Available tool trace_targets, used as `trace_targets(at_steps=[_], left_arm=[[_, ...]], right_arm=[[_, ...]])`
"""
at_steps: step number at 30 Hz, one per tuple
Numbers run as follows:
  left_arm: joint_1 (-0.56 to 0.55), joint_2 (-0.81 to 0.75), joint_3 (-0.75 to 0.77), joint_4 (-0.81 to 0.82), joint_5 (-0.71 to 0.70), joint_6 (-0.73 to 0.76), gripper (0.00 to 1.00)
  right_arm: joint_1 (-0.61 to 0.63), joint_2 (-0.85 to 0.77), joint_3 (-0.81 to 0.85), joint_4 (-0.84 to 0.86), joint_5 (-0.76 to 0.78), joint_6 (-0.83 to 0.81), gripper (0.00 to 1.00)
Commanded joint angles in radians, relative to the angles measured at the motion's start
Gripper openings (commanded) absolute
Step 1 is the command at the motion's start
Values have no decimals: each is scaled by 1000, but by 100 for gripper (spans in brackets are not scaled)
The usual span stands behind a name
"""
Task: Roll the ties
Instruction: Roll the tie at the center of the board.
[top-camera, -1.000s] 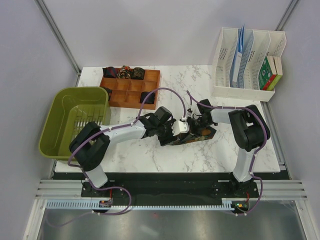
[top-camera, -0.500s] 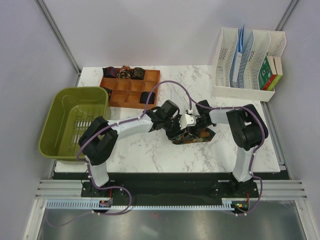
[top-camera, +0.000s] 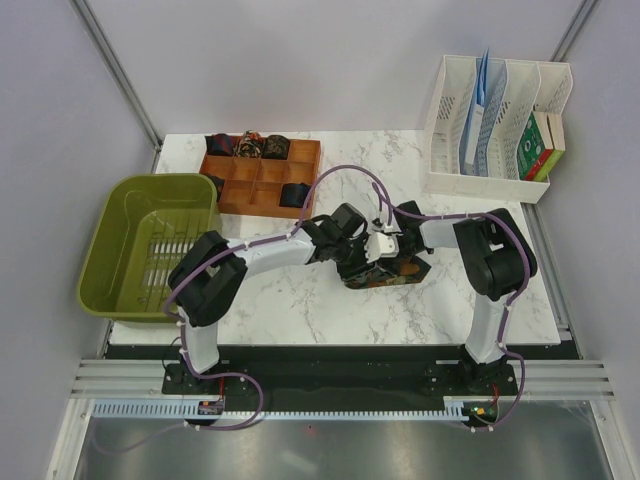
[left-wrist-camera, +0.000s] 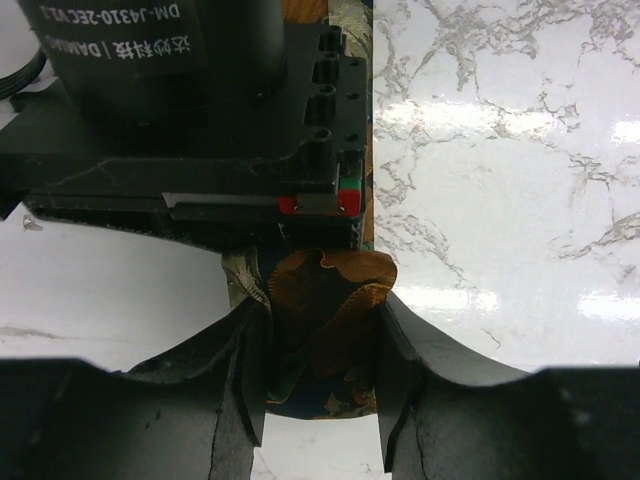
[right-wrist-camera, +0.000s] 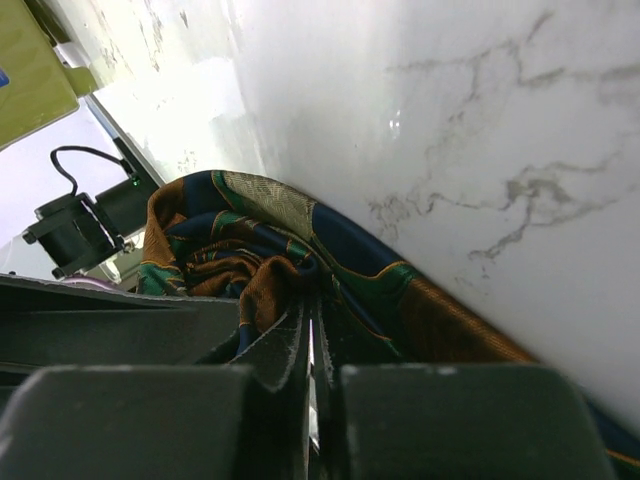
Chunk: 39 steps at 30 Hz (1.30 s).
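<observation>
A tie (top-camera: 398, 276), dark blue with orange and green patterning, lies bunched into a loose roll at the middle of the marble table (top-camera: 300, 310). Both grippers meet over it. In the left wrist view the tie (left-wrist-camera: 322, 290) sits between my two fingers (left-wrist-camera: 200, 400), which press its sides, so my left gripper (left-wrist-camera: 318, 342) is shut on it. My right gripper (right-wrist-camera: 312, 300) is shut to a thin slit, its tips buried in the tie's (right-wrist-camera: 250, 232) folds. In the top view my left gripper (top-camera: 362, 262) comes from the left and my right gripper (top-camera: 386, 256) from the right.
A wooden compartment tray (top-camera: 262, 186) at the back left holds several rolled ties (top-camera: 248, 147). A green basket (top-camera: 105, 240) stands at the left edge. A white file organiser (top-camera: 490, 150) stands at the back right.
My left arm has reached further right and its jaws have narrowed onto the tie. The tie has drawn in from a longer strip to a compact bundle. The right gripper has stayed put.
</observation>
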Motion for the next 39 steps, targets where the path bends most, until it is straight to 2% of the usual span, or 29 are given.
trace_targets(at_steps=[1, 6, 13, 24, 29, 31, 39], left_arm=[[-56, 164, 5, -130, -43, 52, 44], [-58, 201, 16, -151, -80, 53, 38], [-67, 269, 73, -211, -105, 50, 37], [-82, 342, 137, -271, -123, 61, 35], [-82, 367, 169, -306, -128, 69, 35], [-82, 373, 179, -319, -128, 72, 35], [-81, 375, 186, -345, -111, 78, 35]], right_arm=[[10, 37, -13, -17, 107, -73, 13], [-29, 25, 6, -80, 122, -130, 19], [-76, 3, 57, -238, 104, -223, 31], [-173, -66, 126, -437, 36, -355, 35], [-219, -104, 134, -446, 10, -370, 42], [-222, -104, 134, -431, 0, -366, 42], [-222, -127, 63, -270, -86, -254, 49]])
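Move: The left fingers already hold the rolled part of the tie, its middle about 1 cm below their hand point. The tie's flat tail lies about 9 cm to the right of this hand and some 4 cm below, level front to back. From the nearly shut right fingers, the roll is about 2 cm to the left and the tail's middle about 7 cm to the right, 1 cm below. The black rolled tie in the tray lies roughly 15 cm ahead and 15 cm left of the left hand. Spread the right fingers to nearly half open while drawing them off the roll, about 8 cm rightward along the tail, then lift some 3 cm, easing slightly forward and back left. Meanwhile keep the left grip on the roll and carry it about 4 cm right and 3 cm down towards the tail and table, tilting the wrist slightly. ##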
